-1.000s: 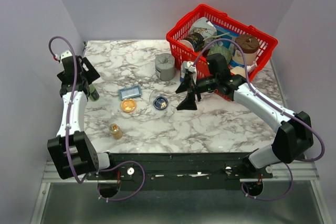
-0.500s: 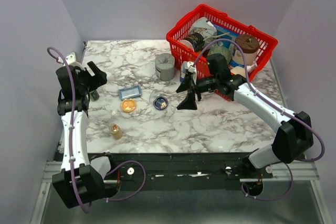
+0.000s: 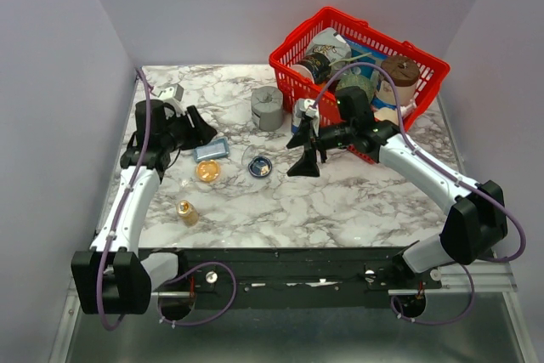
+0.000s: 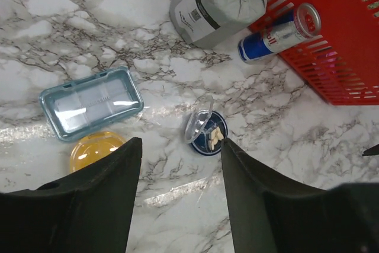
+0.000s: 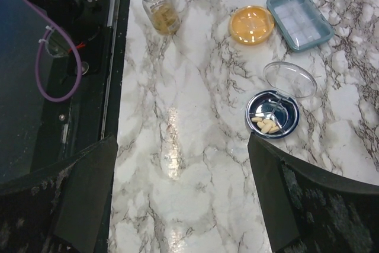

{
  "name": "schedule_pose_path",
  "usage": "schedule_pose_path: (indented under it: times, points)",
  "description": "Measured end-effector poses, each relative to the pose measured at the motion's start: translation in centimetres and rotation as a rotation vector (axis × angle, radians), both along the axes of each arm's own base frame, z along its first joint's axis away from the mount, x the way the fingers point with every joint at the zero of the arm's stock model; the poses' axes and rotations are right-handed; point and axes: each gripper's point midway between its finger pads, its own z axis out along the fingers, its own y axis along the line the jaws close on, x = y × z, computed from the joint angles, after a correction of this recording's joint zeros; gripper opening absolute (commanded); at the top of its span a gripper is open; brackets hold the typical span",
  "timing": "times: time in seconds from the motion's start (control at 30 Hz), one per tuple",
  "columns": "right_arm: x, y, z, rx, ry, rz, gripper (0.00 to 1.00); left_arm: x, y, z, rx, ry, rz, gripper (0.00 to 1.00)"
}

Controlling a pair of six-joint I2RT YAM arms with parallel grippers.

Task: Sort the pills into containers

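Note:
Several pale oblong pills [image 4: 217,136] lie in the dark blue container [image 4: 208,144], whose clear lid [image 4: 198,125] stands tipped up beside it. The orange container [image 4: 95,151] sits to its left, with its lid on. My left gripper [image 4: 180,141] hovers open above the marble, just short of both containers, with nothing between its fingers. My right gripper [image 5: 182,140] is open wide and empty, and the blue container [image 5: 272,114] lies just beyond its right fingertip. From above, the left gripper [image 3: 202,132] hangs by the teal box and the right gripper [image 3: 303,156] is right of the blue container [image 3: 260,167].
A teal pill box [image 3: 211,150] lies behind the orange container [image 3: 207,171]. An amber pill bottle [image 3: 187,212] stands near the front left. A grey notched block [image 3: 267,108], a blue can [image 4: 281,32] and a full red wire basket [image 3: 425,64] are at the back right.
My left arm has swung from the table's left edge to the right, over the pill box, and its jaws have narrowed. The right arm has not moved.

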Motion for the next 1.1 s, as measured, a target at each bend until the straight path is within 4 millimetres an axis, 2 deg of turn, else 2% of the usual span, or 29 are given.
schedule_pose_path:
  times: [0.17,0.47,0.73,0.97,1.1]
  points:
    - [0.1,-0.1,0.0,-0.001,-0.003,-0.004,1.00,0.6,-1.9,-2.9,-0.007,0.092,-0.040,0.42]
    - [0.1,-0.1,-0.1,-0.003,0.000,-0.003,1.00,1.6,-3.6,-7.6,0.007,0.221,-0.057,0.34]
    - [0.0,-0.2,-0.2,-0.006,0.005,-0.003,1.00,2.9,-6.2,-10.1,0.029,0.282,-0.110,0.31]
    - [0.0,-0.2,-0.2,-0.006,0.005,-0.003,1.00,3.6,-6.5,-12.3,0.046,0.326,-0.104,0.29]
    - [0.0,-0.2,-0.2,-0.006,0.002,-0.002,1.00,3.8,-7.1,-12.1,0.048,0.321,-0.117,0.29]
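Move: The round blue container holding the pills, its clear lid open, is about 13 cm to the left gripper's right, 2 cm farther out and some 18 cm below. The blue tray sits about 8 cm ahead of this gripper and 3 cm to its left, and the yellow container 5 cm to its left and level with it, both near 18 cm below. From the right gripper, the round blue container lies about 11 cm ahead, 10 cm left and 19 cm below. Bring the left gripper down about 12 cm towards the round blue container and its open lid, carrying it some 7 cm to the right and a little forward as it sinks. Tip the fingers down by nearly 20 degrees on the way and narrow them from over half open to about a third, empty and still clear of the table. ##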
